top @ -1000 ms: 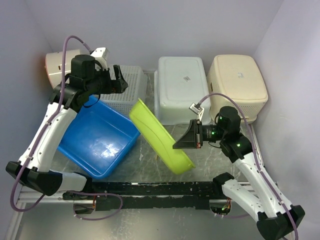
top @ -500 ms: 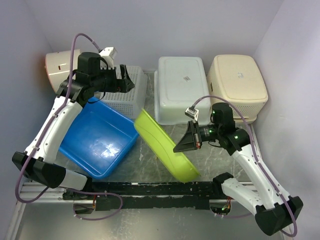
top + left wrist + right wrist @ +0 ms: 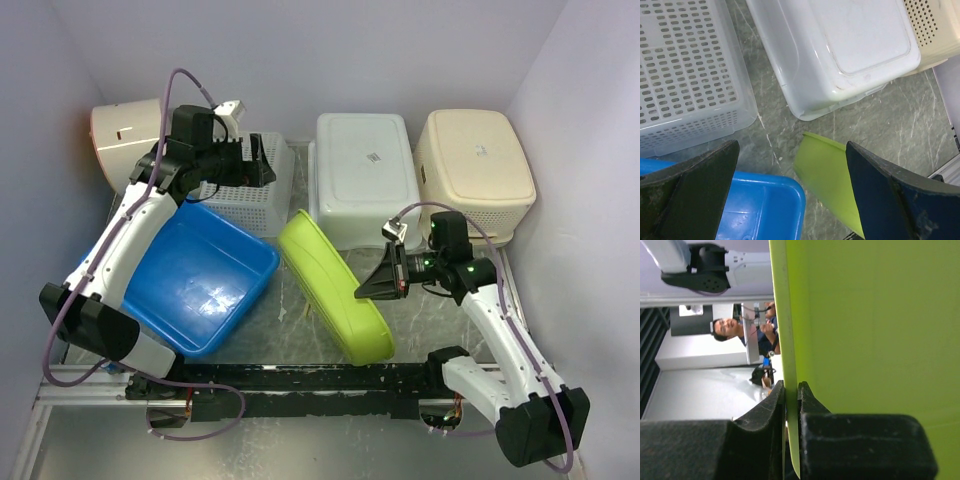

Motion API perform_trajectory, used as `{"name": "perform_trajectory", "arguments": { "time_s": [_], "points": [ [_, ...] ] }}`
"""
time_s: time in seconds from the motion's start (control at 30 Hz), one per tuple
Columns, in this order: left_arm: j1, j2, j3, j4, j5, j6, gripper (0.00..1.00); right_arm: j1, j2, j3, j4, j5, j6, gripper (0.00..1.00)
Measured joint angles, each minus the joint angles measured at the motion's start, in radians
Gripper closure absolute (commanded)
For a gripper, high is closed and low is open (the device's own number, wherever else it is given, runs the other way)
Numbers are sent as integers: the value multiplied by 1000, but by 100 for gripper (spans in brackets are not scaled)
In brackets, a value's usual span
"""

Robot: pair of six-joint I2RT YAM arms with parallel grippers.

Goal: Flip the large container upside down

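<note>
The lime-green container point(image 3: 330, 290) is held tilted over the middle of the table, its smooth underside facing up. My right gripper point(image 3: 378, 285) is shut on its rim at the right side. In the right wrist view the thin green rim point(image 3: 790, 340) is pinched between the two black fingers of the right gripper point(image 3: 791, 390), and the green wall point(image 3: 875, 325) fills the right half. My left gripper point(image 3: 262, 165) hangs open above the white perforated basket and holds nothing. The left wrist view shows the left gripper point(image 3: 792, 145) spread wide over the green container's far corner point(image 3: 827, 170).
A blue tub point(image 3: 200, 280) sits upright on the left, close to the green one. Along the back stand a white perforated basket point(image 3: 245, 190), an upturned white tub point(image 3: 362, 175), an upturned cream basket point(image 3: 472, 165) and a cream container point(image 3: 120, 135). A black rail point(image 3: 320, 378) runs along the front.
The green container has tipped further over and come down, its underside now showing. The right gripper went lower with it. The left arm has moved right and slightly down, still open.
</note>
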State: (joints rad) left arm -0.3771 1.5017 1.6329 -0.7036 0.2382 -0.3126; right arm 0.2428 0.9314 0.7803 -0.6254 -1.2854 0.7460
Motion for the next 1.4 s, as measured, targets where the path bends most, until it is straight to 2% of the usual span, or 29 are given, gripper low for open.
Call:
{"name": "perform_trajectory", "arguments": {
  "time_s": [0.1, 0.27, 0.4, 0.67, 0.83, 0.97, 1.03, 1.2, 1.4],
  "points": [
    [0, -1, -2, 4, 8, 0, 0, -38, 19, 51, -106, 53, -74, 85],
    [0, -2, -32, 11, 30, -1, 0, -83, 57, 168, -257, 232, -166, 72],
    [0, -1, -53, 26, 49, -2, 0, -93, 69, 216, -296, 369, -205, 64],
    [0, 8, -105, 74, 86, -10, 0, -93, 81, 305, -322, 682, -220, 34],
    [-5, 50, -149, 100, 108, -21, 0, -103, 87, 349, -295, 977, -225, 27],
    [-12, 89, -174, 109, 111, -25, 1, -103, 139, 351, -389, 1214, -240, 18],
    [-13, 106, -175, 110, 111, -27, 0, -103, 151, 354, -414, 1276, -241, 17],
    [-16, 127, -175, 121, 114, -28, 0, -103, 89, 398, -443, 1365, -234, 16],
    [-24, 135, -175, 126, 109, -28, 0, -103, -57, 336, -413, 1304, -216, 15]
  ]
}}
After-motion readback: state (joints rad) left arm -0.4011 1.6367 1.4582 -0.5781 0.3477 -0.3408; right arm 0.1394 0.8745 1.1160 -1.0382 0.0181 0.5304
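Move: The right hand still pinches the upper rim of the large green container, standing on its side, its middle about 6 cm left, 4 ahead and 12 below. The white box lies some 25 cm ahead and 2 right, the blue tub about 36 left and 8 ahead. From the open left hand, the green container is about 21 cm back, 15 right and 17 lower; the perforated basket is 3 ahead, 5 left. Right hand swings forward, then right about 15 cm, opening to release the green rim; left sinks 10 cm. ##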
